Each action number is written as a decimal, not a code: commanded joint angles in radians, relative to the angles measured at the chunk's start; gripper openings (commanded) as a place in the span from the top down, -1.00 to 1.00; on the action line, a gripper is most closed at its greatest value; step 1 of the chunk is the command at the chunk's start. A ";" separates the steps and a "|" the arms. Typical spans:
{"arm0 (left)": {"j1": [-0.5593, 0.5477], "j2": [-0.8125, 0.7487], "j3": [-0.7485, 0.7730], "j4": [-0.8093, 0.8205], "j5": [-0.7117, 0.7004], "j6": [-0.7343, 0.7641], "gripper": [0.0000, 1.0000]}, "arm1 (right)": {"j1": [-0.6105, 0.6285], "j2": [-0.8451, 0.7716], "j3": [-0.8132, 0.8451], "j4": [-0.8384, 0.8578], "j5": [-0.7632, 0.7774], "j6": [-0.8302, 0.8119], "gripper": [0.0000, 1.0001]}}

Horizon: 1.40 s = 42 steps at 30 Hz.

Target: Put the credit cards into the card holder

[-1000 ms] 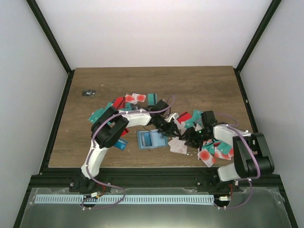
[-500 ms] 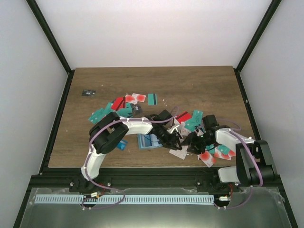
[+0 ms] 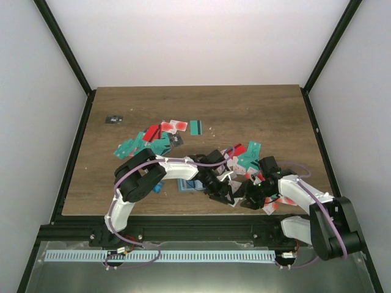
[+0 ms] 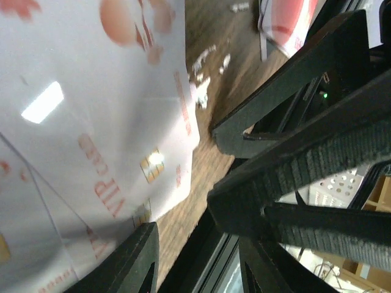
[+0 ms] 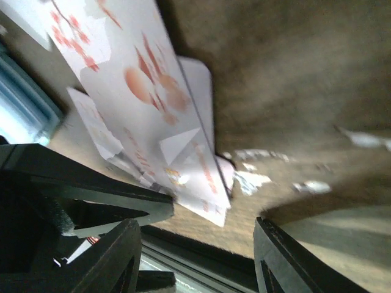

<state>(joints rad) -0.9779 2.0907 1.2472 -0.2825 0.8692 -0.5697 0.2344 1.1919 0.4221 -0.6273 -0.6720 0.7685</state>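
Both grippers meet low over the table near its front edge. White credit cards with red circles (image 4: 91, 110) fill the left wrist view, overlapping and lying flat on the wood. My left gripper (image 4: 198, 268) is open, its left finger at the cards' corner and only bare wood between the jaws. In the right wrist view the same white cards (image 5: 153, 104) lie ahead of my open right gripper (image 5: 204, 262), which holds nothing. The teal card holder (image 3: 188, 185) lies mostly hidden under my left arm; a pale blue part of it (image 5: 24, 116) shows. From above, my left gripper (image 3: 223, 193) and right gripper (image 3: 245, 198) nearly touch.
More cards, red, teal and white (image 3: 247, 155), lie scattered at the back left (image 3: 160, 130) and round the right arm. A small dark object (image 3: 114, 119) sits far left. The table's black front rail (image 3: 183, 215) runs just beyond both grippers.
Both grippers have moved toward the table's front edge, staying close together. The left arm now covers more of the card holder. The right jaws opened slightly.
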 commanded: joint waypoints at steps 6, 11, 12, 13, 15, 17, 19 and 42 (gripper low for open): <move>0.013 -0.130 0.047 -0.093 -0.140 0.064 0.21 | 0.023 -0.101 0.065 -0.227 0.175 0.027 -0.06; 0.049 -0.091 0.151 -0.138 -0.258 0.104 0.16 | 0.026 -0.148 0.045 -0.253 0.172 0.053 -0.11; 0.054 -0.064 0.188 -0.163 -0.276 0.121 0.16 | 0.026 -0.154 0.035 -0.254 0.163 0.055 -0.14; 0.057 -0.035 0.229 -0.190 -0.295 0.141 0.16 | 0.026 -0.156 0.029 -0.259 0.157 0.056 -0.17; 0.061 0.035 0.301 -0.225 -0.319 0.166 0.15 | 0.030 -0.159 0.024 -0.268 0.148 0.055 -0.25; 0.065 0.085 0.361 -0.252 -0.335 0.183 0.15 | 0.037 -0.157 0.028 -0.280 0.137 0.052 -0.33; 0.067 0.122 0.402 -0.267 -0.354 0.194 0.14 | 0.047 -0.157 0.034 -0.292 0.135 0.052 -0.40; 0.000 0.051 0.054 -0.117 -0.293 0.164 0.15 | 0.075 -0.136 -0.036 -0.217 0.065 0.080 -0.59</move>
<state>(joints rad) -0.9550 2.1139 1.3777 -0.3634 0.6044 -0.3771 0.2985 1.0664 0.4053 -0.8806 -0.5758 0.8261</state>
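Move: The white cards lie between the two hands: their middle is about 4 cm ahead of the left gripper, level with it sideways and some 2 cm below. From the right gripper they are roughly 5 cm ahead, 3 cm to its left and equally low. The open card holder lies about 9 cm ahead and 14 cm left of the left gripper; the red-patterned cards lie some 10 cm right of the right gripper, level with it. Lift the left gripper off the near end of the white cards, carry it forward over them about 12 cm in a low arc, tipping its fingers some 20 degrees steeper, and set it down at their far side. Then draw it back along the table, fingers against the cards, towards the near edge. Meanwhile back the right gripper off about 5 cm towards that edge and a little right, opening it wider. ##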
